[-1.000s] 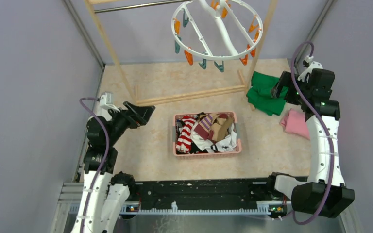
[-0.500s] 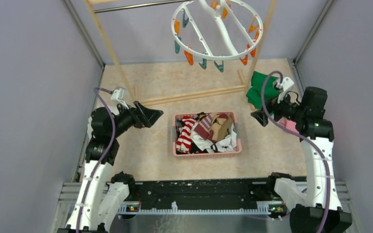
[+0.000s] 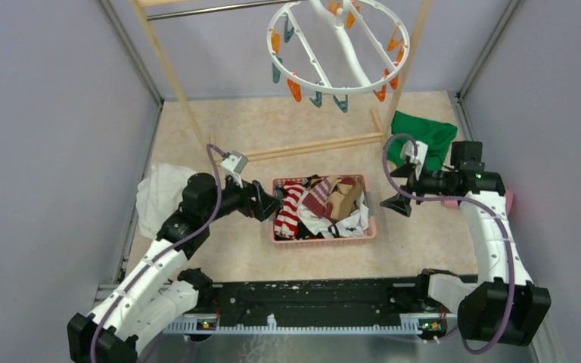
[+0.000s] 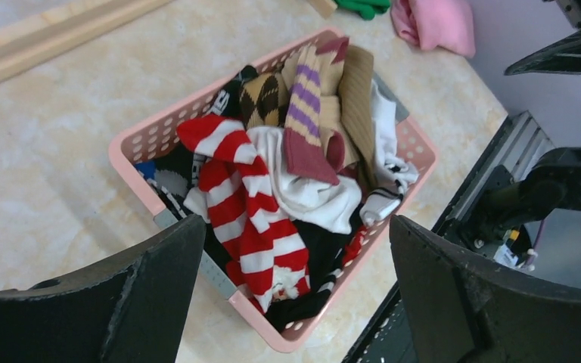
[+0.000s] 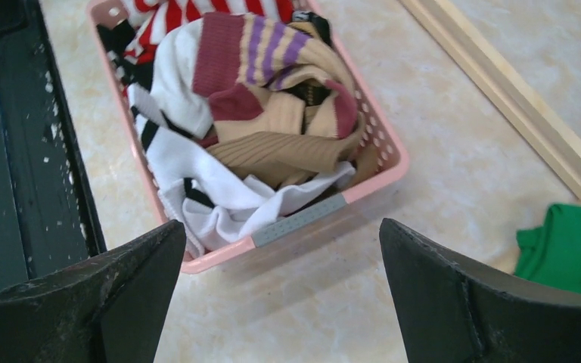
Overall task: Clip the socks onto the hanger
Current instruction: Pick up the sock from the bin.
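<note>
The socks (image 3: 321,203) lie piled in a pink basket (image 3: 325,239) mid-table. In the left wrist view a red-and-white striped sock (image 4: 242,219) lies on top beside a tan and purple striped sock (image 4: 306,113) and a brown argyle sock (image 4: 261,98). The round white hanger (image 3: 352,57) with orange and teal pegs hangs at the back. My left gripper (image 3: 268,206) hovers open at the basket's left edge, empty (image 4: 295,227). To the right of the basket is my right gripper (image 3: 397,189), open and empty (image 5: 281,227). A white sock with black bands (image 5: 197,181) lies nearest it.
The wooden rack frame (image 3: 302,147) crosses the table behind the basket. A green cloth (image 3: 424,136) and a pink cloth (image 3: 508,200) lie at the right. A white cloth (image 3: 163,197) lies by the left wall. A black rail (image 3: 310,302) runs along the near edge.
Both arms have swung inward to the basket, the left from the left wall and the right from over the green cloth. Both grippers stayed open.
</note>
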### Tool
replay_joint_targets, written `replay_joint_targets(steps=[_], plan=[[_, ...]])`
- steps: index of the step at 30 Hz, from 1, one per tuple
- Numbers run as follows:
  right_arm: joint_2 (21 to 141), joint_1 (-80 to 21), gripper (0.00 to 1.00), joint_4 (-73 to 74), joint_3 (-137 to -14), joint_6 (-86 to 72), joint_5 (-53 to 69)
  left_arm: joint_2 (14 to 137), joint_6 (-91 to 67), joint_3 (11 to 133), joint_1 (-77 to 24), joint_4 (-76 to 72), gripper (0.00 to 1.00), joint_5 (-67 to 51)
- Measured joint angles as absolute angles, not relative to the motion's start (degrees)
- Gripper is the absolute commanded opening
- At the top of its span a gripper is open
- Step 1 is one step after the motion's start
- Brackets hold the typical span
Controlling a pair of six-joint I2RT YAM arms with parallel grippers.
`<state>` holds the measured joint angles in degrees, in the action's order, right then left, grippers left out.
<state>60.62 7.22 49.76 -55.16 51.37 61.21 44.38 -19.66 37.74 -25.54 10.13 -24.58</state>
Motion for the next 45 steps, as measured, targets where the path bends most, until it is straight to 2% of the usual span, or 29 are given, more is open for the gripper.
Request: replay_joint_targets(steps=[7, 11, 19, 24, 29, 37, 45], plan=[[62.7, 0.1, 0.98, 60.0, -55.1, 69.3, 61.0, 43.4, -26.7, 19.8, -25.9, -8.8, 0.99, -25.6], [63.4, -2.2, 0.98, 61.7, -55.1, 72.0, 60.7, 43.7, -32.3, 16.3, -25.9, -16.6, 0.99, -24.3], [65.6, -6.7, 0.98, 58.1, -55.1, 67.5, 57.8, 49.5, -38.4, 16.2, -25.9, -26.6, 0.99, -23.0], [66.5, -9.4, 0.85, 50.3, -54.9, 60.9, 55.3, 51.4, -39.0, 16.4, -25.9, -29.6, 0.98, -23.0], [67.9, -10.0, 0.61, 44.0, -54.0, 55.2, 53.3, 54.6, -40.8, 16.5, -25.9, -35.0, 0.87, -22.3], [70.8, -16.3, 0.50, 36.2, -53.1, 55.2, 53.0, 62.7, -43.0, 22.3, -25.9, -36.8, 0.69, -26.0], [70.4, -26.9, 0.46, 23.5, -48.3, 57.9, 52.2, 58.4, -41.5, 24.9, -26.0, -31.9, 0.51, -27.3]])
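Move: Ahead and to the right of the left hand, some 8 cm out and 15 cm across, lies the purple-striped sock in the bin, about 12 cm lower; the red-striped sock is nearer, about 5 cm ahead and 5 cm right. From the right hand the purple-striped sock lies roughly 21 cm left, 5 cm ahead and 11 cm below, with the brown sock about 12 cm left and 3 cm ahead, and the white sock 7 cm left and 4 cm back. Sweeping about 14 cm left over the bin towards the purple-striped sock, the right hand sinks 5 cm, swings some 30 degrees counter-clockwise and half closes its fingers; on the way it backs off, comes forward, then slips slightly back again. The left hand dips 7 cm, then eases right and forward while climbing most of the way back, rolling its left side down and partly closing. ##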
